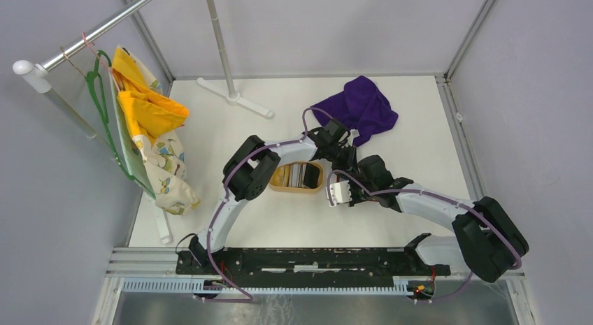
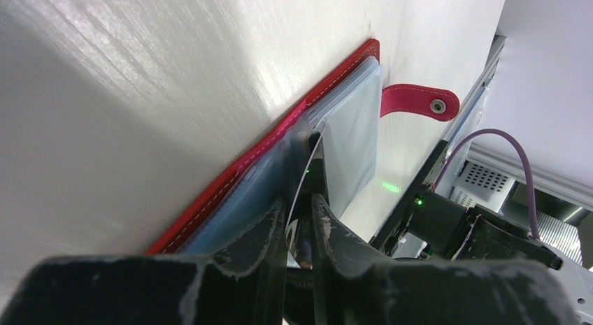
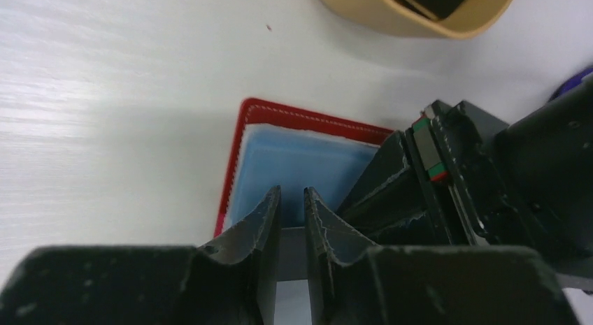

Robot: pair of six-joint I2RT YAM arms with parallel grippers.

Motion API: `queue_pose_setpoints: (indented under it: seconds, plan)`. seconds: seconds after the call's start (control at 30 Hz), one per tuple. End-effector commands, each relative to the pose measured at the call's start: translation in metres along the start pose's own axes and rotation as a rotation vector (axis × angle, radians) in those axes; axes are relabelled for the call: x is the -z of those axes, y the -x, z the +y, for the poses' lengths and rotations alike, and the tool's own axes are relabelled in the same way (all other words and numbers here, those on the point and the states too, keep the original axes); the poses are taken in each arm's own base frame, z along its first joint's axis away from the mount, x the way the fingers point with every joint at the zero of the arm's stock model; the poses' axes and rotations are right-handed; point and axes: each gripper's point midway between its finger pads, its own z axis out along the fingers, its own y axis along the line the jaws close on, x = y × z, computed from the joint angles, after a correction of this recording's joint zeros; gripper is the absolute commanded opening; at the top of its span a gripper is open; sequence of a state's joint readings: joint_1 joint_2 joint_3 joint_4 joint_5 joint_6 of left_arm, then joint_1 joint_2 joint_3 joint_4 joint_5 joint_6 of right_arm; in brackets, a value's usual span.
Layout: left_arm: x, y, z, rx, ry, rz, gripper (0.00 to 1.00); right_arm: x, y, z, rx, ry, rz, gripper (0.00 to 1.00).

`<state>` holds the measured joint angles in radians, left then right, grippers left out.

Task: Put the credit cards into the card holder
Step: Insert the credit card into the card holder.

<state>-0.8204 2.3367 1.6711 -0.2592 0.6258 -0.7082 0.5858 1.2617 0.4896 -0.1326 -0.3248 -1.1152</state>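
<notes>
The red card holder (image 2: 222,182) lies open on the white table, its clear sleeves (image 2: 353,140) up and its snap tab (image 2: 419,101) sticking out. My left gripper (image 2: 299,199) is shut on a thin credit card (image 2: 308,161), held edge-on with its far end at a sleeve's mouth. In the right wrist view my right gripper (image 3: 292,193) hovers over the card holder's (image 3: 246,129) blue sleeve, jaws a narrow gap apart with something grey in the gap; whether it is gripped is unclear. The left gripper's fingers (image 3: 391,175) stand beside it. More credit cards (image 1: 299,173) lie in the tray.
The oval wooden tray (image 1: 297,189) sits just left of both grippers (image 1: 346,175), which hide the card holder from above. A purple cloth (image 1: 360,108) lies at the back right. A white stand (image 1: 234,98) and hung clothes (image 1: 150,129) are at the back left.
</notes>
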Motion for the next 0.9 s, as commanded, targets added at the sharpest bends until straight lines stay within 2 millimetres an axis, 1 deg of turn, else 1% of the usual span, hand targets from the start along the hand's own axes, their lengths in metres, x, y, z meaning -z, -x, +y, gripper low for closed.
queue_pose_setpoints:
  seconds: [0.0, 0.23, 0.33, 0.67, 0.87]
  plan:
    - [-0.017, -0.032, 0.043, 0.012, 0.124, 0.094, 0.25, 0.006, -0.014, -0.034, 0.008, -0.136, 0.118, 0.24]
    - [-0.016, -0.031, 0.043, 0.008, 0.125, 0.092, 0.29, 0.008, -0.030, -0.029, -0.009, -0.138, 0.193, 0.24]
    - [-0.016, -0.031, 0.043, 0.005, 0.128, 0.090, 0.32, 0.009, -0.033, -0.028, -0.018, -0.143, 0.207, 0.24]
    - [-0.006, -0.020, 0.037, -0.018, 0.142, 0.042, 0.43, 0.014, -0.036, -0.029, -0.035, -0.161, 0.223, 0.24]
    - [0.001, -0.014, 0.032, -0.023, 0.127, 0.017, 0.46, 0.018, -0.037, -0.028, -0.065, -0.168, 0.214, 0.24]
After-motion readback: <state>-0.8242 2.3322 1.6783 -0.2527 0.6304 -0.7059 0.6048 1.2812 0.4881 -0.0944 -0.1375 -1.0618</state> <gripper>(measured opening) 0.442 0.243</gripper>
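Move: The dark card, part-way into a clear pocket of the card holder, sits in the left fingertips, its middle some 2 cm right, 1 cm back and 1 cm below. From the right hand the card is about 2 cm ahead, 3 cm right and 1 cm lower. The open holder's middle is roughly 4 cm right and 1 cm back of the right hand, 2 cm down; the card tray stands about 17 cm to its left and 1 cm ahead. Slide the right gripper, its fingers kept at the same small gap, forward and to the right about 3 cm in all, low over the holder and up to the card beside the left fingertips, turning a little clockwise, then all but hold it there. Meanwhile open the left fingers to nearly twice their gap to let go of the card, easing that hand up about half a centimetre. ##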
